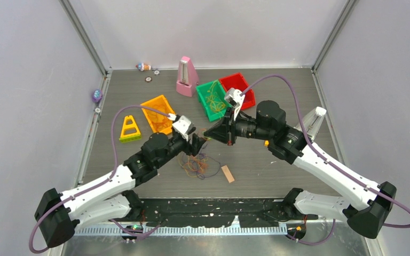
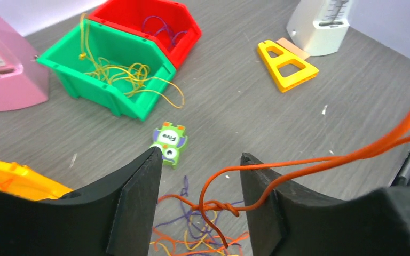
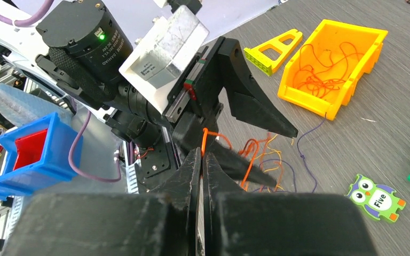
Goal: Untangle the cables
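Observation:
A loose tangle of orange, yellow and purple cables (image 1: 195,165) lies on the table between the arms. From it one orange cable (image 2: 309,164) rises slack to the right. My right gripper (image 3: 202,152) is shut on that orange cable (image 3: 204,136), high above the tangle (image 3: 264,160). My left gripper (image 2: 202,156) hangs open over the pile, a knot of the orange cable (image 2: 221,207) between its fingers and the strand lying against its right finger (image 2: 261,202). In the top view the two grippers, left (image 1: 198,143) and right (image 1: 210,133), meet tip to tip.
Behind stand a green bin (image 1: 202,92) with yellow cables, a red bin (image 1: 238,81), an orange bin (image 1: 159,101) with orange cables, and a pink metronome (image 1: 186,77). A yellow triangle (image 1: 130,129), a white metronome (image 1: 312,122), a wooden block (image 1: 227,173) and an owl block (image 2: 169,143) lie around.

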Controlling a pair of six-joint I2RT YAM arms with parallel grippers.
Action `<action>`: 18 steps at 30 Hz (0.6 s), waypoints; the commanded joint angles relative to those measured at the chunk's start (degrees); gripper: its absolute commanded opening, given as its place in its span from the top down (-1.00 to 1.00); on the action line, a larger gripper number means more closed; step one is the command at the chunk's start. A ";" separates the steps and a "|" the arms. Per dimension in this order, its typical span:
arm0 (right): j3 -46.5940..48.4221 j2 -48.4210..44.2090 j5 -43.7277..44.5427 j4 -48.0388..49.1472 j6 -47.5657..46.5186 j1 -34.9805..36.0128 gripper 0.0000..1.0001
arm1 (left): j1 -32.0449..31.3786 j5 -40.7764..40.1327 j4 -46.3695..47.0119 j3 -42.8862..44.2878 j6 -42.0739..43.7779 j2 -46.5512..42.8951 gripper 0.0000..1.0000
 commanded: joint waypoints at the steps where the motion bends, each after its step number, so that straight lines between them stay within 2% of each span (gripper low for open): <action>1: 1.11 0.55 -0.21 3.24 1.32 -0.08 0.87 | -0.12 -4.07 3.66 -0.01 0.99 -2.13 0.12; 4: 0.59 0.59 0.44 3.85 1.79 -0.08 0.82 | -0.12 -4.11 2.69 0.41 1.03 -2.41 0.87; 5: 0.24 0.53 1.12 4.18 1.91 -0.09 0.72 | -0.12 -4.50 2.03 0.60 1.11 -2.49 0.98; 8: -0.94 -0.23 2.78 4.87 2.11 -0.09 0.43 | -0.12 -6.07 0.59 0.42 0.76 -3.12 1.00; 13: -8.13 -2.27 8.22 11.09 3.16 -0.10 -0.50 | -0.12 -8.47 -2.33 0.34 -1.39 -5.28 1.00; 15: -12.33 -3.56 10.47 15.30 4.53 -0.10 -0.74 | -0.03 -9.05 -4.28 1.07 -2.49 -6.10 1.00; 18: -19.74 -3.88 13.17 23.66 5.73 -0.11 -0.88 | 0.45 -9.88 -8.49 3.27 -3.58 -6.99 1.00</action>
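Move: The orange cable already runs between the left hand's half-open fingers, right at its hand point. The loose tangle lies some 22 cm below that hand, roughly 1 cm ahead and 2 cm left; the owl tile is about 15 cm ahead and 4 cm right, 21 cm down. From the right hand, which still pinches the cable, the left gripper's fingertips are about 4 cm ahead, 4 cm left and 10 cm lower. The orange cable changes hands: the left fingers shut fully and pinch it while the right still holds on, then the right fingers open wide and let go. The left draws about 3 cm to the left, away from the right, rising slightly; the emptied right hand then sinks some 5 cm towards table height, easing a little forward. ##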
